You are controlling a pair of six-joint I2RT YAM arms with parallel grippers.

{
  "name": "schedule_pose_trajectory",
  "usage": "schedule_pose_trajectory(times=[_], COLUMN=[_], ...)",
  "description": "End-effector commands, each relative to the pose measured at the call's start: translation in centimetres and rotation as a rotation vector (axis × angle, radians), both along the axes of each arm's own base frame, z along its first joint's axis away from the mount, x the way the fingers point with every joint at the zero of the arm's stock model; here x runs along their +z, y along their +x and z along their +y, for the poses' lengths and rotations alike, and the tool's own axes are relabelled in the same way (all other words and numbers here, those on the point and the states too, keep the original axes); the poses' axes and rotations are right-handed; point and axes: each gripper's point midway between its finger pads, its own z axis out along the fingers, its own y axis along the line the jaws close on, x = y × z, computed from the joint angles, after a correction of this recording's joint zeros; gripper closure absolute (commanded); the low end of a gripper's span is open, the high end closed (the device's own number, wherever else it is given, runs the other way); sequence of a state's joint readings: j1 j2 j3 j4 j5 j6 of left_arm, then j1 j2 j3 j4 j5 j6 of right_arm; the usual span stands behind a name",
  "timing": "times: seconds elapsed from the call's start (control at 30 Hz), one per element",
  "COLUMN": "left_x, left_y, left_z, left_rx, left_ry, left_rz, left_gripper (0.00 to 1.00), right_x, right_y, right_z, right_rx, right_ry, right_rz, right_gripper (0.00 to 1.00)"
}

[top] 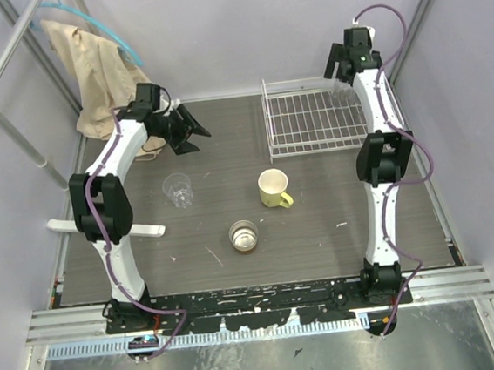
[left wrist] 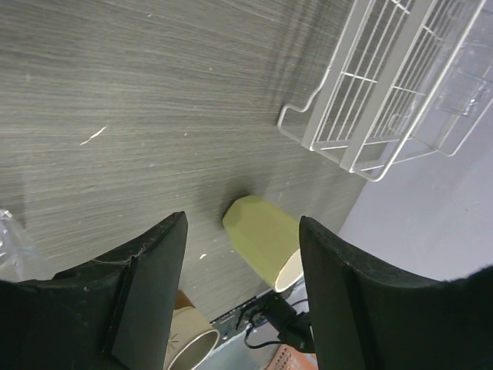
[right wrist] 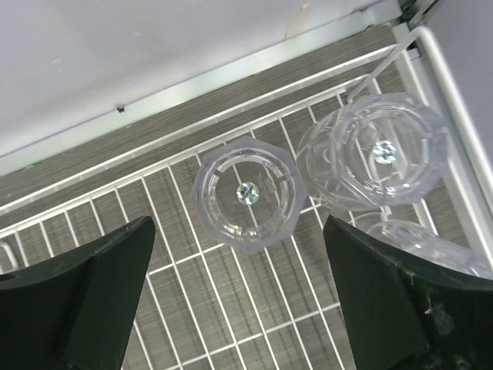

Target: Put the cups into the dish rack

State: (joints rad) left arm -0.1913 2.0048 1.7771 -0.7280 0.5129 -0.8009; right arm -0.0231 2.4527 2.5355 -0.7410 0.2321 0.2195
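The white wire dish rack (top: 311, 119) stands at the back right. In the right wrist view, three clear faceted tumblers stand on its grid (right wrist: 177, 254): one in the middle (right wrist: 246, 193), one to the right (right wrist: 377, 150), one partly hidden by a finger (right wrist: 420, 239). My right gripper (right wrist: 239, 239) hangs open above them, holding nothing. On the table stand a fourth clear tumbler (top: 177, 190), the pale yellow mug (top: 273, 188) and the metallic-brown cup (top: 244, 236). My left gripper (top: 185, 130) is raised at the back left, open and empty. The mug (left wrist: 262, 239) shows far below between its fingers.
A beige cloth (top: 96, 73) hangs on a pole at the back left. A white bar (top: 102, 229) lies by the left arm's base. Grey walls close in the table on three sides, and the rack (left wrist: 370, 100) stands close to the right wall.
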Motion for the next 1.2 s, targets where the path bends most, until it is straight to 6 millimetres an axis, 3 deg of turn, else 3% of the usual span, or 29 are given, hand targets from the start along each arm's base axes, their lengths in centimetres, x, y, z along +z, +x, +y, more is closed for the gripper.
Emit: schedule_pose_trajectory(times=[0.0,0.27,0.5,0.67,1.0,1.17], left_x=[1.1,-0.4,0.7,-0.4,-2.1,-2.7], left_y=[-2.2,-7.5,-10.4,-12.2,-13.1,-11.9], left_z=[1.5,5.6,8.2,10.8,15.8,15.5], left_rx=[-0.009,0.079,0.128,0.144,0.203,0.197], left_ry=[0.075,0.277,0.374,0.464,0.54,0.524], left_rz=[-0.018,0.079,0.075,0.132,0.202,0.193], left_gripper=[0.34,0.4,0.44,0.48,0.53,0.54], right_x=[10.0,12.1,13.9,14.2,15.6,15.8], right_y=[-1.6,-4.8,-7.9,-9.2,-8.8,-8.5], right_z=[-0.4,0.4,1.9,3.1,5.2,6.1], right_rx=[-0.022,-0.021,0.017,0.049,0.085,0.118], right_ry=[-0.046,-0.068,-0.072,-0.031,0.021,0.043], right_rz=[-0.182,-0.209,-0.229,-0.247,-0.29,-0.296], right_gripper=[0.02,0.02,0.03,0.04,0.04,0.03])
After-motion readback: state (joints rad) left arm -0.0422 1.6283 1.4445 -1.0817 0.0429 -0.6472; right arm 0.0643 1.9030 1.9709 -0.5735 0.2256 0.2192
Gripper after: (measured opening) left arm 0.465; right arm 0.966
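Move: The last clear glass stands on the table about 13 cm back and 7 cm left of the left hand, its middle some 12 cm lower. At much that level, the yellow mug is roughly 14 cm back and 21 cm to that hand's right, and the metal cup 29 cm back, 11 cm right. From the right hand that last glass lies about 30 cm back and 60 cm left; the glass just racked is 3 cm ahead, 1 cm right and 6 cm below. The left hand, empty, swings back and then mostly left, about 12 cm back and 15 cm left in all with a small dip at the end, coming round to the left side of the last glass while the wrist turns some 30 degrees, from slanting rightward to pointing nearly straight down, and the fingers narrow but stay apart. Meanwhile the right hand, already open and clear of its grip, rises about 10 cm and draws back some 9 cm from the racked glass, then drifts left over the rack, fingers still wide. ##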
